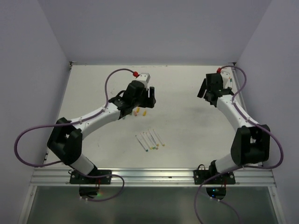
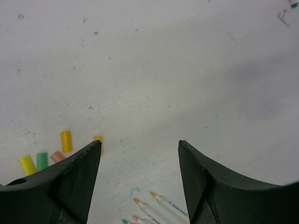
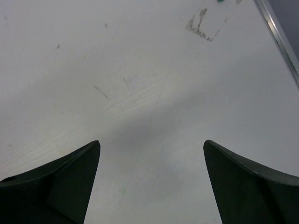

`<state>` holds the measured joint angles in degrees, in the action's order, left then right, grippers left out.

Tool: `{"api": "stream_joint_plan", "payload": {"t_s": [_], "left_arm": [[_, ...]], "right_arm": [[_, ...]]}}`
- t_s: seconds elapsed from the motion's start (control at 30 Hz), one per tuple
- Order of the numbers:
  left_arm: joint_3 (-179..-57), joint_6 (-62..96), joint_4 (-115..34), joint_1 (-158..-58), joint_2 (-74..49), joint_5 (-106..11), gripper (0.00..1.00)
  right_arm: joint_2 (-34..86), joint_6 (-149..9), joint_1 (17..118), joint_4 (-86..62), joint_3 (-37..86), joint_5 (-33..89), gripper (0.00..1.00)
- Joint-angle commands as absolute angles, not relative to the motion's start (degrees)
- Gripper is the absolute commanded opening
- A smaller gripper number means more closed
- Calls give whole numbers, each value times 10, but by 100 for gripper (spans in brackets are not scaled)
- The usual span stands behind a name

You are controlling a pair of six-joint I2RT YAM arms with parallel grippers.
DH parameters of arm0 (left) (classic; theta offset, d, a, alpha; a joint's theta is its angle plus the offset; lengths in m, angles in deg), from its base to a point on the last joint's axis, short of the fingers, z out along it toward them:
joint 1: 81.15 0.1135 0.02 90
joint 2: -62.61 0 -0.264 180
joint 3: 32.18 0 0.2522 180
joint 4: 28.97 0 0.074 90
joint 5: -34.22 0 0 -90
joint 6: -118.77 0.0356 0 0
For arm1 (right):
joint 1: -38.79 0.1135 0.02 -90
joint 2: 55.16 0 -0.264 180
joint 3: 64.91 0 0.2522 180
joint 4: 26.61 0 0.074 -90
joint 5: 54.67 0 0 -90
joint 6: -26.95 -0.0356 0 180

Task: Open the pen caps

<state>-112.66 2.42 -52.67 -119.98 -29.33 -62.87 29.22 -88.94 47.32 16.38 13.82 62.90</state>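
Observation:
Several thin white pens lie side by side mid-table, their coloured tips bare in the left wrist view. Loose pen caps lie on the table apart from them: a yellow one, a green one, a pinkish one, another yellow one, and an orange-yellow one half hidden behind my left finger. Several of the caps show from above. My left gripper hovers open just beyond the caps, holding nothing. My right gripper stands open over bare table at the far right.
A small green-ended white piece lies near the far right corner beside a scuff mark. The table's metal edge runs close to the right gripper. Purple cables loop over both arms. Walls enclose the table on three sides.

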Motion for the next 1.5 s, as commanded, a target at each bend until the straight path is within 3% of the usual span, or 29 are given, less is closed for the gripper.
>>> {"api": "stream_joint_plan", "payload": {"t_s": [0.0, 0.2, 0.4, 0.6, 0.83, 1.03, 1.47], "left_arm": [[-1102, 39, -460, -1204, -258, -585, 70], [-1066, 27, -384, -1204, -247, -571, 71], [-1064, 10, -327, -1204, -286, -535, 72], [-1086, 17, -307, -1201, -321, -529, 72], [-1056, -1, -255, -1201, -338, -488, 72], [-1040, 1, -246, -1197, -336, -489, 72], [-1032, -8, -223, -1189, -352, -465, 72]], "right_arm": [[347, -849, 419, 38, 177, 573, 95], [463, -770, 390, -33, 245, 604, 90], [544, -784, 311, -73, 281, 530, 84], [608, -722, 288, -61, 337, 555, 76], [692, -671, 262, -28, 442, 494, 59], [731, -655, 246, -12, 484, 460, 52], [763, -644, 245, -2, 504, 472, 54]]}}
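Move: The orange-capped pen lies some 21 cm ahead of the right hand, 19 cm to its right and 13 cm below. The green-capped pen is beside it, 2 cm farther right. A dark smudge on the table lies about 11 cm nearer than the orange-capped pen's middle and 4 cm to its left. From the left hand, the orange-capped pen is roughly 23 cm ahead, 50 cm to the right and 14 cm below. Towards the orange-capped pen goes the right hand, forward and right by some 18 cm each way while sinking about 10 cm, quick at first, then easing in low over the pen's near end; its fingers narrow from wide open to about half, without closing on anything. The empty left hand rises a little, then drifts about 5 cm right and dips, turning some 20 degrees, fingers staying open. ##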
